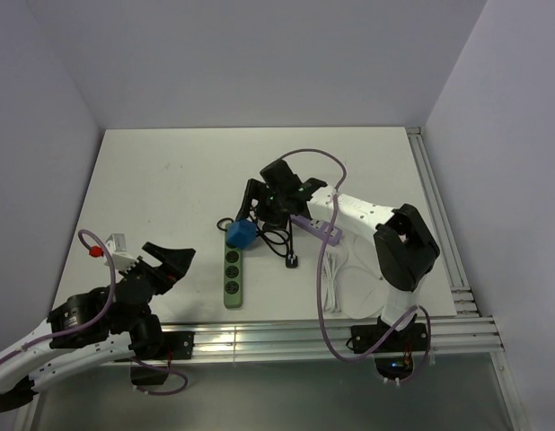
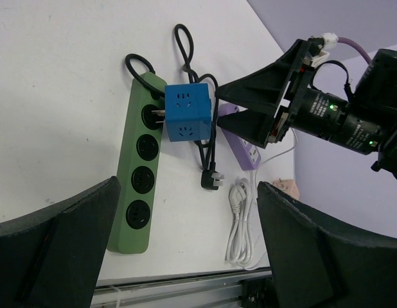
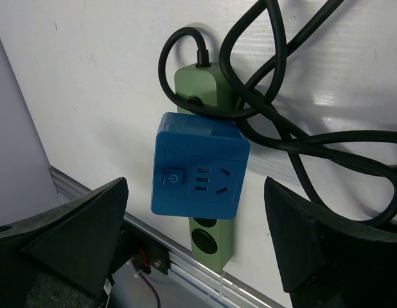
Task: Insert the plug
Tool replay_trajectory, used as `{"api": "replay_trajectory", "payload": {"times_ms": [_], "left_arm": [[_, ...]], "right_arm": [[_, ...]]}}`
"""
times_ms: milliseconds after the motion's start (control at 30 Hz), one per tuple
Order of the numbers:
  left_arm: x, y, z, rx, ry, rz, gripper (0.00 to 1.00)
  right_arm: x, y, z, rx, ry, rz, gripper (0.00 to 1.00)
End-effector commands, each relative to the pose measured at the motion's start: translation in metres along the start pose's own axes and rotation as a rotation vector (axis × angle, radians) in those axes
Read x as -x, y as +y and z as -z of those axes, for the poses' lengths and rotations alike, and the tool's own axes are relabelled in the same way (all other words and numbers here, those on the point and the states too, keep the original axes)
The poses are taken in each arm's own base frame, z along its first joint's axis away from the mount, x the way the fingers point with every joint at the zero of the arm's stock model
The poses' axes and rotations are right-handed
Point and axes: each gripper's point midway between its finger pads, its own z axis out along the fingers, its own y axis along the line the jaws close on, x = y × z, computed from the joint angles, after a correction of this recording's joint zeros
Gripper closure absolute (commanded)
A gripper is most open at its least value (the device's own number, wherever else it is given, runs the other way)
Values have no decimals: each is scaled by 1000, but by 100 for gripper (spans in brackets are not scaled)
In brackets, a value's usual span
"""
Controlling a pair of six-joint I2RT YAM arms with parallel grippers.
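Note:
The blue plug (image 1: 242, 233) sits on the far-end socket of the green power strip (image 1: 233, 274). In the left wrist view the plug (image 2: 187, 113) leans off the strip (image 2: 135, 186), with its metal prongs showing at the socket. My right gripper (image 1: 258, 205) is open just beyond the plug and holds nothing. In the right wrist view the plug (image 3: 198, 163) and the strip (image 3: 210, 242) lie between that gripper's (image 3: 195, 192) spread fingers, apart from both. My left gripper (image 1: 174, 256) is open and empty, left of the strip and near the front edge.
A black cable (image 1: 279, 241) with a loose black plug (image 2: 211, 179) loops beside the blue plug. A purple strip (image 1: 319, 230) lies under the right arm. A coiled white cable (image 1: 335, 283) lies to the right. An aluminium rail (image 1: 304, 337) runs along the front edge.

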Motion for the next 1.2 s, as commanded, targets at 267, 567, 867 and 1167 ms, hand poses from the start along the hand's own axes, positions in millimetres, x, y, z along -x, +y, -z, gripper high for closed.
{"api": "replay_trajectory", "payload": {"times_ms": [267,567,867,1167], "left_arm": [[9,-6,3,-19,-23,-6,6],[9,-5,2,-14,-25,-10,6],[10,-4,3,-15,-29,-10,6],[12,-4,5,-25,-31,-4,6]], "right_arm": [[8,14,-13,42,-2,30,11],[1,24,-19,81,32,35,15],[-4,25,-23,77,50,35,21],[-6,29,-23,63,51,45,33]]}}
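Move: The blue plug, standing on the green strip with its prongs partly in, lies about 3 cm left of the open right hand and 4 cm below it, neither ahead nor back. The strip's middle is some 7 cm back, 4 cm left; the black cord plug about 5 cm back, 11 cm right; the purple strip 3 cm ahead, 18 cm right. From the left hand the blue plug is roughly 14 cm ahead, 12 cm right, 13 cm down. The right hand sinks and shifts left, each 2–3 cm, partly closing its fingers onto the blue plug's sides. ##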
